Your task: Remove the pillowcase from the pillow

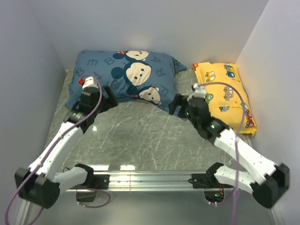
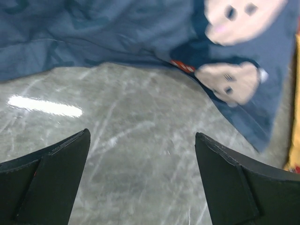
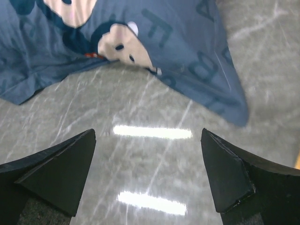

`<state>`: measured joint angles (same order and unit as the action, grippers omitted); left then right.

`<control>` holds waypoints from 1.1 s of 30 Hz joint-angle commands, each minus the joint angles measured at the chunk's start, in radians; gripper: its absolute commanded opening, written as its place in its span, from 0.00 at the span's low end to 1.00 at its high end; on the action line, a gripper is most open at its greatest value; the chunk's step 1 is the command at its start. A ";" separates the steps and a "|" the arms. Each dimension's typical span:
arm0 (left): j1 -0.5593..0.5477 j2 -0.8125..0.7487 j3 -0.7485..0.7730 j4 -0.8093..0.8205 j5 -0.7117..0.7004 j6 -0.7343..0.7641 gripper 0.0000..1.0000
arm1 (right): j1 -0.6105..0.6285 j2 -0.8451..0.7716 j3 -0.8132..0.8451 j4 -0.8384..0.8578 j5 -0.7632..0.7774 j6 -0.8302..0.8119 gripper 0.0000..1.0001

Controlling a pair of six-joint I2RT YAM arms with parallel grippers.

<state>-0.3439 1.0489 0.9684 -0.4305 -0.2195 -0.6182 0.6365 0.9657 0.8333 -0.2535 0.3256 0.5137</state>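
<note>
The dusty-blue pillowcase with cartoon mouse faces and darker blue letters lies plump at the back of the grey marble table. The pillow is hidden inside it; no white shows. My left gripper is open just in front of the case's near left edge, and the left wrist view shows bare table between its fingers, with the pillowcase beyond. My right gripper is open beside the case's near right corner. Its fingers also frame bare table, short of the pillowcase.
A smaller yellow car-print pillow lies at the back right, next to the blue case. White walls close in the left, back and right sides. An aluminium rail carries the arm bases at the near edge.
</note>
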 commanded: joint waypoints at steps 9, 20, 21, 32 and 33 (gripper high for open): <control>0.397 0.351 0.087 0.185 -0.078 -0.112 0.99 | -0.173 0.566 0.308 0.203 -0.180 -0.132 0.97; 0.540 0.690 0.182 0.266 0.008 -0.123 0.99 | -0.261 0.846 0.357 0.252 -0.279 -0.096 0.90; 0.540 0.724 0.194 0.256 0.000 -0.120 0.99 | -0.258 0.854 0.362 0.278 -0.280 -0.095 0.89; 0.549 0.812 0.234 0.230 0.011 -0.109 0.01 | -0.259 0.894 0.385 0.261 -0.267 -0.049 0.23; 0.549 0.791 0.233 0.228 0.008 -0.109 0.01 | -0.258 0.887 0.392 0.238 -0.261 -0.049 0.14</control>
<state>0.2005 1.8671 1.1725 -0.2066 -0.2100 -0.7254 0.3767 1.8614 1.1698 -0.0174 0.0387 0.4511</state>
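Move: The pillowcase's near left corner lies about 12 cm ahead of my left hand, 20 cm to its left and 19 cm below; the large printed face is some 28 cm ahead of that hand and 11 cm to its right. From my right hand, the near right corner is about 16 cm ahead, 2 cm left and 17 cm down. The small printed face is 20 cm ahead and 14 cm left of my right hand; the yellow pillow sits 18 cm ahead, 25 cm right. I go for both near corners of the blue pillowcase at once. My left hand swings left and forward, then sinks steeply, turning some 35 degrees counter-clockwise and tipping down; my right reaches about 15 cm forward and down as far, tipping 20 degrees. Both stay open until they are low at the cloth, then close, pinching the corners. ##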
